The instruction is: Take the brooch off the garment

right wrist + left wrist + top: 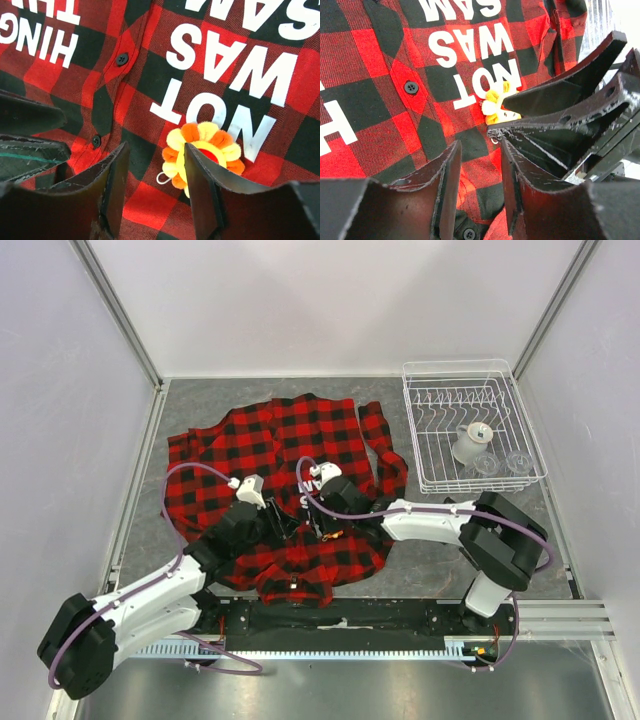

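The red-and-black plaid garment (280, 435) lies flat on the table, its white lettering showing in the left wrist view (370, 100) and the right wrist view (145, 70). The brooch (196, 134), a yellow and orange flower with a red centre, is pinned below the word "NOT"; it also shows in the left wrist view (495, 102) and as a small orange speck from above (336, 535). My right gripper (155, 147) is open just above the cloth, its right finger (200, 185) overlapping the brooch. My left gripper (480, 145) is open over the cloth just left of the brooch.
A white wire dish rack (412, 420) stands at the back right with a white cup (470, 443) and glasses (519, 462) in it. Both grippers (285, 525) (325, 530) crowd the shirt's lower middle. White walls enclose the table.
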You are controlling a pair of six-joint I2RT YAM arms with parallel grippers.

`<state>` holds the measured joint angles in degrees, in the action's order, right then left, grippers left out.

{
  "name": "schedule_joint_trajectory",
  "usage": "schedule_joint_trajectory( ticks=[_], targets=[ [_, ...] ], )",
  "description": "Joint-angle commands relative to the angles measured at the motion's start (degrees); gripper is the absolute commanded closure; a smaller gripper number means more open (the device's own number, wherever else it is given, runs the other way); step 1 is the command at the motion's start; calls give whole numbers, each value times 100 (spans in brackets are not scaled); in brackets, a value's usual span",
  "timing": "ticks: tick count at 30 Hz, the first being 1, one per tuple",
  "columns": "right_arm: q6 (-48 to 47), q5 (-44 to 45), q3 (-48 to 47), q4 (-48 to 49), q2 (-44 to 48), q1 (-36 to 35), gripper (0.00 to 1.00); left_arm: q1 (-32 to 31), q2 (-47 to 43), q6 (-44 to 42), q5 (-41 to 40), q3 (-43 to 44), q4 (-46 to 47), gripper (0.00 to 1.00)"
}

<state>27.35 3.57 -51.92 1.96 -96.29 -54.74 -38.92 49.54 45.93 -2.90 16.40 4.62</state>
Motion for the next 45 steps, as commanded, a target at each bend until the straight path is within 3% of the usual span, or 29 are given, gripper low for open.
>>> schedule_joint_trajectory(
  ticks=[1,8,13,24,30,40,44,45],
  targets=[
    [-160,1045,-301,-441,50,-325,43,24,-58,170,-80,-41,56,57],
    [-151,2699,-687,-1214,-372,-1012,43,24,-489,171,-167,-164,-102,57],
    [-160,2964,-1013,-1373,-820,-1223,44,24,-551,162,-150,-190,-146,56],
    [314,4335,-2224,-2673,-1805,-1540,42,24,-805,197,-97,-243,-198,57],
    [525,4696,-2358,-2920,-1972,-1583,44,24,-963,214,-141,-339,-234,56],
    [710,4925,-2366,-2973,-2087,-1601,66,24,-1087,258,-132,-419,-181,56],
    [719,5030,-2428,-2973,-2148,-1601,82,24,-1148,258,-141,-436,-242,56],
    [736,5048,-2463,-2964,-2157,-1610,90,24,-1200,258,-150,-445,-260,56]
  ],
)
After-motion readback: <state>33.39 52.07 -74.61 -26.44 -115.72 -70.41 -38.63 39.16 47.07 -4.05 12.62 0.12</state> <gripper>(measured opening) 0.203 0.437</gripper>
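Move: The brooch lies about 3 cm ahead of the right hand, some 2 cm to its right and 3 cm below, its fingers half open and slanting forward-left. The white "NOT" lettering starts just beyond it, its middle about 4 cm farther out and 2 cm to the left of the brooch; the near shirt button is about 1 cm back and 5 cm left of the right hand. From the left hand the brooch is roughly 6 cm ahead, 8 cm right and 7 cm down. The right hand mainly turns, some 45 degrees in all, its left side dropping and the fingers swinging clockwise from forward-left to straight ahead, while it dips about 1.5 cm, eases back slightly and then comes some 2.5 cm forward and a little right to the brooch's near left edge. Over the last part its half-open fingers close most of the way with the tips close to the petals, though contact can't be made out, and the left hand, fingers still part open, backs off about 2 cm back and to the left. ##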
